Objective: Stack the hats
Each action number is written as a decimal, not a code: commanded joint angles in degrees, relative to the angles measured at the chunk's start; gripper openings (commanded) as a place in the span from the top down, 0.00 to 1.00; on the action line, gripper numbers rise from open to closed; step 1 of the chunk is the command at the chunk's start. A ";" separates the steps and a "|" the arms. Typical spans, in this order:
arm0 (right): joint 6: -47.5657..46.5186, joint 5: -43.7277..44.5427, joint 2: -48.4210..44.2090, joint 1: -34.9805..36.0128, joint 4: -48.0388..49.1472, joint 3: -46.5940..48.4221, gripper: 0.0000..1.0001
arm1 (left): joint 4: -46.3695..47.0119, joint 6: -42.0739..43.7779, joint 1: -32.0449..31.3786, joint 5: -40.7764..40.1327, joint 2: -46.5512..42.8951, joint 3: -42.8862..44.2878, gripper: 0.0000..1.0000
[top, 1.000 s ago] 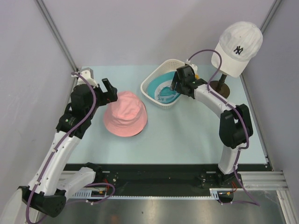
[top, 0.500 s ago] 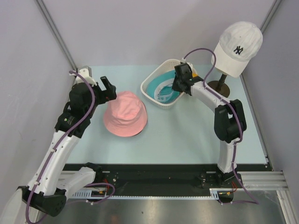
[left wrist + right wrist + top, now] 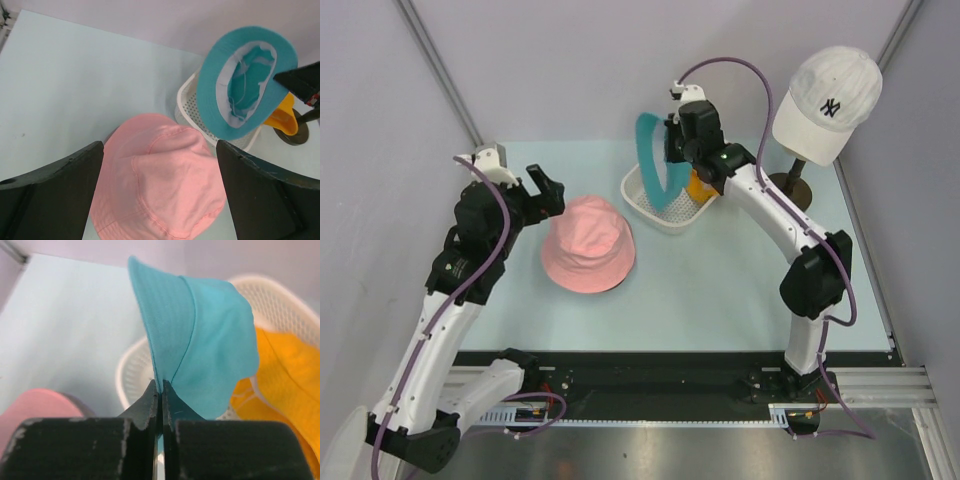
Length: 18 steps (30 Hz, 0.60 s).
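Observation:
A pink hat point(image 3: 588, 243) lies crown up on the table, left of centre. My left gripper point(image 3: 545, 190) hovers at its left edge, open, and in the left wrist view its jaws stand wide apart above the pink hat point(image 3: 160, 200). My right gripper point(image 3: 672, 150) is shut on the brim of a teal hat point(image 3: 650, 160), which hangs on edge above the basket. The right wrist view shows the teal hat point(image 3: 200, 325) pinched in the right gripper point(image 3: 161, 385). An orange hat point(image 3: 700, 185) lies inside the basket.
The white perforated basket point(image 3: 645, 208) stands at the back centre. A white NY baseball cap point(image 3: 830, 100) sits on a stand with a dark round base point(image 3: 790, 188) at the back right. Grey walls enclose the table on the left, back and right.
My right gripper closed on the teal hat's brim and lifted it up out of the basket, uncovering the orange hat. My left gripper stayed at the left edge of the pink hat.

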 commanded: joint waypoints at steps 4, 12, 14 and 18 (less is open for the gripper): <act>-16.21 2.85 -4.47 8.38 -2.59 9.34 1.00 | -1.02 -4.57 0.37 4.19 -3.36 2.85 0.00; -23.08 8.21 -6.48 18.84 -5.76 10.84 1.00 | -2.87 -6.94 0.37 7.10 -5.47 3.47 0.00; -24.39 9.71 -7.27 21.21 -5.84 10.14 1.00 | -3.31 -7.38 0.37 6.75 -5.82 3.56 0.00; -26.15 10.50 -10.26 24.47 -3.92 4.97 1.00 | -6.20 -11.59 0.46 6.66 -6.26 5.48 0.00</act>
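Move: My right hand holds the teal hat, and the pink hat on top of the stack is about 15 cm back, 16 cm to its left and some 16 cm below. The white basket is right under this hand, roughly 3 cm farther out and 22 cm down, with the orange hat in it about 6 cm to the hand's right, 2 cm out and 21 cm down. From my open left hand the pink hat is about 4 cm ahead, 6 cm to the right and 23 cm below. Keeping the teal hat's brim pinched, I swing my right hand back and left from over the basket towards the pink hat, some 12 cm each way. It climbs about 8 cm early on, then stays level, turning about 25 degrees counter-clockwise as the fingers tip up. My left hand, still wide open and empty, backs off and rises a few centimetres. ##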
